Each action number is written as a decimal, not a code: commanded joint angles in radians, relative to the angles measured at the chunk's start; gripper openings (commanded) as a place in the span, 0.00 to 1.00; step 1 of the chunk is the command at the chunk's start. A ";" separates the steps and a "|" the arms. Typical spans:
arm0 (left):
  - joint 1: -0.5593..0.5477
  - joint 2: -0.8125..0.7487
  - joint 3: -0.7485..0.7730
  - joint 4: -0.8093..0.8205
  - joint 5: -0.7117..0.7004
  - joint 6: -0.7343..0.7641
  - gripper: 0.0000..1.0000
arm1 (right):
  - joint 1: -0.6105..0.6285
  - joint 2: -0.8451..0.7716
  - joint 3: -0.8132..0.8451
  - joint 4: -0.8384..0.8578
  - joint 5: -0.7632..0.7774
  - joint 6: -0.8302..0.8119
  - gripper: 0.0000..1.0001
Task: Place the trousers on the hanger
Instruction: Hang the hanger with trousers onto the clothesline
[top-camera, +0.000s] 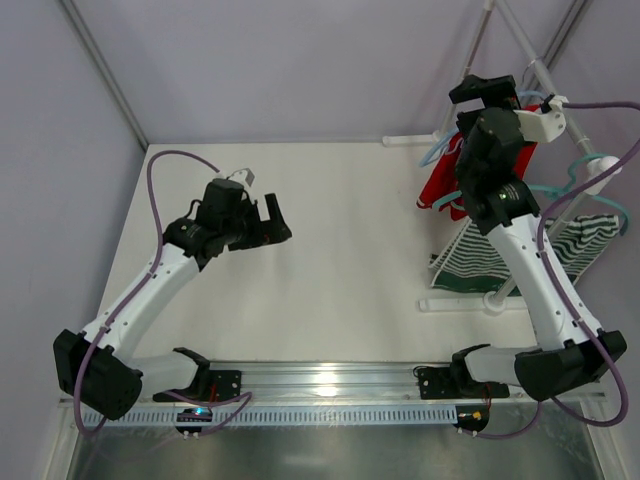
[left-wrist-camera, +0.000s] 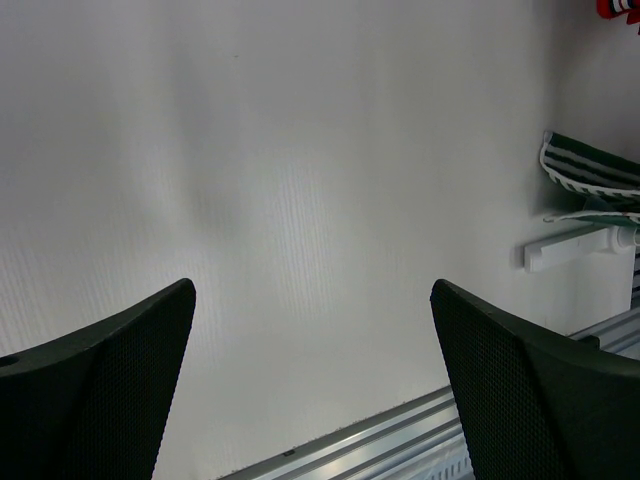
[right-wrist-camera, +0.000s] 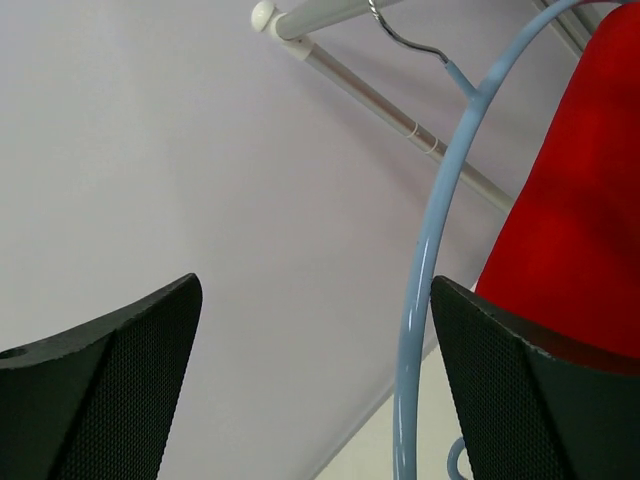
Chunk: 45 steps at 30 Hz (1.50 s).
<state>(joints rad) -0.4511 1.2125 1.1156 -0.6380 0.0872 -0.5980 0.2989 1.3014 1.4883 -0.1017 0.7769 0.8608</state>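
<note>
The bright red trousers (top-camera: 438, 182) (right-wrist-camera: 575, 230) hang over the pale blue hanger (top-camera: 436, 150) (right-wrist-camera: 430, 260) on the drying rack at the right. My right gripper (top-camera: 478, 95) (right-wrist-camera: 315, 300) is raised at the rack and stands open. The hanger's thin curved arm passes between its fingers, close beside the right finger (right-wrist-camera: 520, 390), and nothing is clamped. The hanger's metal hook (right-wrist-camera: 402, 40) reaches up to the rack rod (right-wrist-camera: 385, 100). My left gripper (top-camera: 272, 222) (left-wrist-camera: 312, 300) hovers open over the bare table with nothing between its fingers.
A green-and-white striped garment (top-camera: 565, 250) (left-wrist-camera: 590, 175) hangs low on the rack, with a darker teal hanger (top-camera: 605, 205) above it. The rack's white foot (top-camera: 460, 303) (left-wrist-camera: 575, 250) rests on the table. A metal rail (top-camera: 330, 380) runs along the near edge.
</note>
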 joint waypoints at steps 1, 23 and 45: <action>0.006 -0.010 0.007 0.055 -0.020 -0.009 1.00 | 0.000 -0.067 0.036 -0.067 -0.070 -0.081 0.99; 0.029 -0.287 0.070 0.096 0.091 0.110 1.00 | 0.400 -0.091 0.157 -0.480 -0.688 -0.372 1.00; 0.029 -0.481 -0.010 0.027 0.181 0.064 1.00 | 0.540 -0.537 -0.425 -0.333 -0.711 -0.292 1.00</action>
<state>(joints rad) -0.4248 0.7433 1.1065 -0.6285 0.2382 -0.5209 0.8360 0.7975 1.0939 -0.4706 0.0822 0.6006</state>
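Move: The red trousers hang on the blue hanger, their middle about 5 cm right of the right gripper, 3 cm nearer the base and some 15 cm below. The hanger's hook sits on the clothesline roughly 5 cm ahead, 7 cm right and 4 cm above. The striped trousers hang around 18 cm back, 16 cm right and 24 cm below. From the left gripper the red trousers lie about 48 cm right, 8 cm ahead and 10 cm above. Leave the hanger on the line and, with the fingers kept wide open, ease the right gripper back a few centimetres with a slight rise, then swing it left and back and finally down over the open table, about 22 cm back and 20 cm left in all, turning some 70 degrees counter-clockwise. Meanwhile lift the empty left gripper and draw it back, tipping its fingers up, then let it sink slightly. ##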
